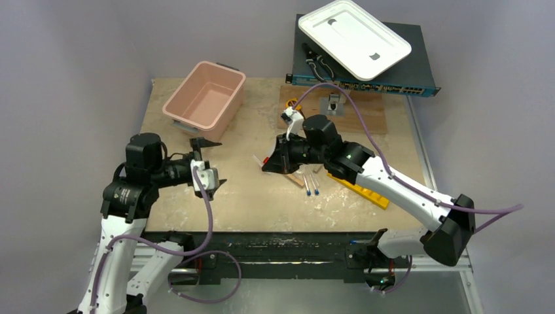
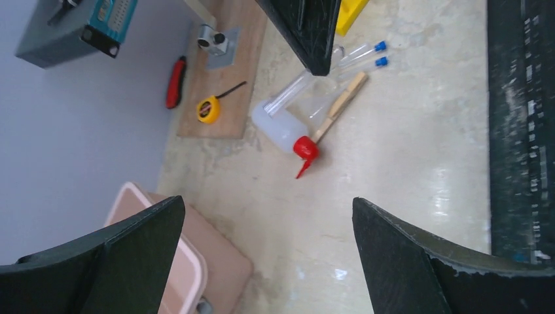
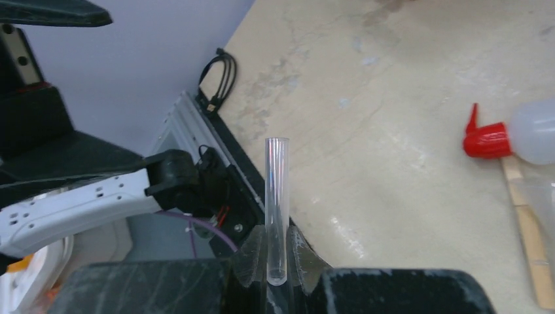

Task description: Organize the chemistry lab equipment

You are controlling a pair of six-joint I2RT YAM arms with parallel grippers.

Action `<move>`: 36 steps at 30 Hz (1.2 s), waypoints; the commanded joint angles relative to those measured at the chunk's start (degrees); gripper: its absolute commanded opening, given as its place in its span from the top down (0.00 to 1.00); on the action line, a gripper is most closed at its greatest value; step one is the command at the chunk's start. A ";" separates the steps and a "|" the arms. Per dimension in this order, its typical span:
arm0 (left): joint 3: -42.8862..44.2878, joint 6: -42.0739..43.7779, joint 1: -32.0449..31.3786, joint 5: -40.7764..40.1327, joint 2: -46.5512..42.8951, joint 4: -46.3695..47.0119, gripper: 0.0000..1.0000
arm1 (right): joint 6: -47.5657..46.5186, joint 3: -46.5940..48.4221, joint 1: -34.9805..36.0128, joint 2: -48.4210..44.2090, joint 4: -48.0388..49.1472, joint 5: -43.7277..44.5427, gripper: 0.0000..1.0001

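My right gripper (image 3: 276, 258) is shut on the rounded end of a thin clear tube (image 3: 276, 196), which sticks out past the fingers above the table. In the top view this gripper (image 1: 275, 160) hovers mid-table over the squeeze bottle. The translucent-white bottle (image 2: 278, 124) with its red nozzle (image 3: 485, 139) lies on its side next to slim wooden sticks (image 2: 340, 104). Two clear tubes with blue tips (image 2: 366, 53) lie beside them. The yellow rack (image 1: 363, 190) lies flat under the right arm. My left gripper (image 2: 268, 209) is open and holds nothing, to the left of the cluster.
A pink bin (image 1: 204, 93) stands at the back left, close to my left gripper (image 1: 208, 163). A wooden board (image 1: 366, 111) behind carries a yellow tape measure (image 2: 208, 109), and a red-handled tool (image 2: 174, 82) lies just behind it. Pliers (image 1: 317, 62) and a white tray (image 1: 353, 36) rest on a blue-fronted box.
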 commanded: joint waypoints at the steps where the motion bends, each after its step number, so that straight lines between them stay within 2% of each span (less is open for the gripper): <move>1: -7.58 15.52 -3.53 -2.47 -4.55 13.10 0.00 | 2.59 6.81 2.47 2.84 1.73 -7.77 1.00; 4: -13.26 29.34 -6.57 -3.72 -8.48 13.49 0.00 | 3.64 10.44 3.57 5.42 0.67 -9.42 1.00; 6: -17.05 34.77 -7.29 -3.08 -11.09 16.26 0.00 | 4.09 12.08 4.19 6.18 0.15 -9.92 1.00; 16: -21.80 32.15 -8.27 -3.51 -13.94 29.84 0.08 | 5.45 13.53 5.39 7.84 0.08 -11.75 1.00; 18: -21.65 33.03 -8.61 -3.88 -13.62 29.01 0.10 | 5.76 14.08 5.70 8.63 0.10 -11.71 1.00; 22: -20.62 33.95 -9.13 -4.46 -12.62 27.88 0.21 | 7.15 14.97 5.95 9.81 2.18 -11.87 1.00; 30: -18.54 34.31 -9.90 -7.44 -10.09 25.65 0.31 | 9.06 16.10 6.13 12.13 4.93 -12.96 1.00; 33: -18.79 34.47 -9.88 -7.96 -9.91 25.23 0.39 | 9.48 16.05 6.19 12.60 5.65 -13.32 1.00; 36: -19.28 35.04 -9.86 -8.35 -9.91 25.48 0.54 | 9.75 16.42 6.19 13.39 5.87 -13.85 1.00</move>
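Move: Held in the right fingers, the test tube lies about 12 cm to the right of the open left hand, 5 cm ahead and 5 cm lower. From the right hand, the left gripper it is brought to is some 14 cm to the left, 3 cm back and 5 cm higher. The squeeze bottle lies about 25 cm ahead of the right hand and 3 cm right, the wooden stick 14 cm ahead and 7 cm right, both well over 20 cm below. Bringing the test tube to the left gripper, the right hand goes about 8 cm left, rising and drawing back some 4 cm each, mostly early on, and keeps its pinch. The left hand dips about 3 cm while rolling some 45 degrees, comes back up, then eases forward and slightly right; its wide-open fingers close about halfway around the tube's free end, with no grip yet. ##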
